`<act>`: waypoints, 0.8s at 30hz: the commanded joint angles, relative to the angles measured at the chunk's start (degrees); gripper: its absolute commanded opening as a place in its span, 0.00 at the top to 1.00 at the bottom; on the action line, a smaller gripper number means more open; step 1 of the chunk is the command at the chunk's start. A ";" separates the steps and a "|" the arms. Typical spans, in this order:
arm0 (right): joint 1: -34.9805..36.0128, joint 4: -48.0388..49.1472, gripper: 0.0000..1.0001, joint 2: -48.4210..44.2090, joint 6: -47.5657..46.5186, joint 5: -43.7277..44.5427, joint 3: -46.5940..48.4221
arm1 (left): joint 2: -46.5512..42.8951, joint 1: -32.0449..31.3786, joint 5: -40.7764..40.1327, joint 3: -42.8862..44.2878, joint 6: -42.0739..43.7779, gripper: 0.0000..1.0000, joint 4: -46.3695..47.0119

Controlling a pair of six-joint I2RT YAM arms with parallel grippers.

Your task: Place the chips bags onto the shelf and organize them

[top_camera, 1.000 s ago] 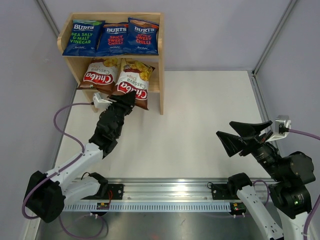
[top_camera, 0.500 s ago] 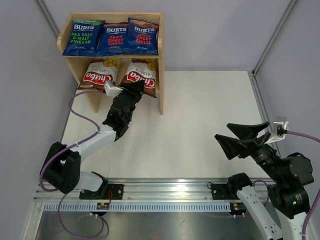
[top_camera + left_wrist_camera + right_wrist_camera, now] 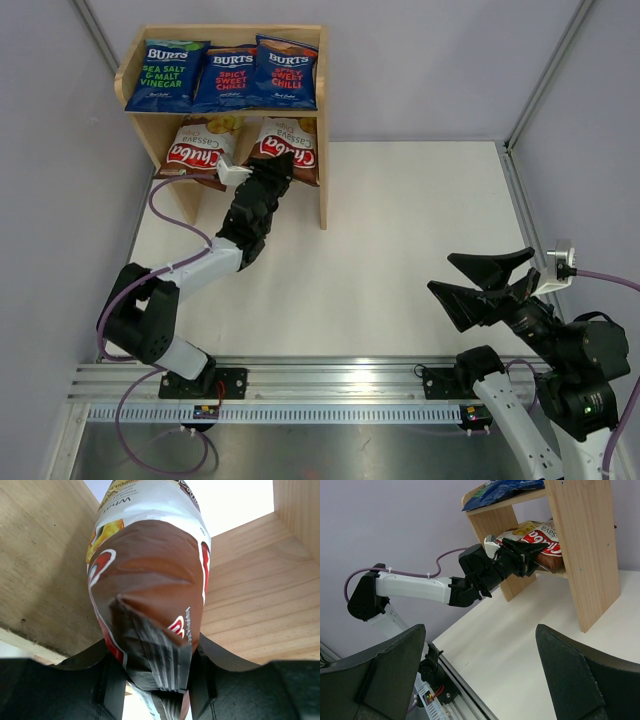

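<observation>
The wooden shelf (image 3: 228, 33) stands at the far left. Three blue Burts chips bags (image 3: 233, 76) lie side by side on its top tier. One brown-and-cream Chuba bag (image 3: 198, 150) rests on the left of the lower tier. My left gripper (image 3: 274, 172) is shut on the crimped bottom edge of the second Chuba bag (image 3: 292, 143), which sits inside the lower tier to the right of the first. In the left wrist view that bag (image 3: 150, 585) rises between the jaws of the left gripper (image 3: 156, 680), with shelf boards (image 3: 250, 610) around it. My right gripper (image 3: 482, 281) hangs open and empty at the near right.
The white tabletop (image 3: 410, 220) stretches from the shelf to the right wall. The shelf's right side panel (image 3: 585, 555) stands beside the held bag. The left arm's purple cable (image 3: 170, 205) loops over the table's left side. A metal rail (image 3: 330, 380) crosses the near edge.
My left arm has stretched forward and carried the Chuba bag from the shelf's front edge deeper into the lower tier. The right gripper has shifted slightly and stays open.
</observation>
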 commanded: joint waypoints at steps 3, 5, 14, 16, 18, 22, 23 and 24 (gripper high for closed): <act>-0.12 2.44 0.00 -0.07 0.33 -0.84 -0.76 | -0.78 0.34 -0.58 0.06 0.40 0.52 2.07; -0.12 2.36 0.01 -0.15 0.33 -0.93 -0.58 | -1.75 0.25 -1.19 -0.03 -0.21 0.44 -0.30; -0.03 1.30 0.01 -1.47 0.59 0.39 -0.58 | -5.35 -0.45 -4.27 -1.00 -1.09 0.07 -11.71; -0.03 0.87 0.01 -1.39 0.42 0.39 -0.32 | -5.62 -0.45 -4.36 0.23 -0.83 0.03 -14.71; -0.12 0.69 0.01 -1.65 0.15 0.65 -0.40 | -6.84 -0.45 -4.36 0.85 -0.31 0.01 -18.32; -0.12 0.25 0.01 -1.56 -0.11 0.74 -0.58 | -9.83 -0.45 -4.10 0.76 1.02 0.01 -22.54; -0.12 0.42 0.01 -1.04 -0.11 0.48 -0.67 | -10.79 -0.45 -3.66 0.50 1.10 0.01 -23.42; -0.12 0.60 0.01 -0.77 -0.20 0.31 -0.84 | -12.37 -0.45 -3.66 -0.63 1.97 0.01 -23.25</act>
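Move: On the right half of the lower shelf lies the brown chips bag, its near end still pinched in the left hand and its middle about 8 cm ahead, about level sideways. The other brown chips bag lies some 17 cm to this hand's left and 8 cm ahead; the shelf's right side panel stands roughly 8 cm to its right and 6 cm ahead. From the idle right hand, the pinched bag is about 40 cm ahead, 33 cm left and 12 cm lower. Opening from about half to fully wide, the left fingers let go of the chips bag's near end, and the hand eases back out from the shelf about 3 cm, drifting 2 cm left and sinking slightly. The fingertips tip down roughly 10 degrees as it backs off. ##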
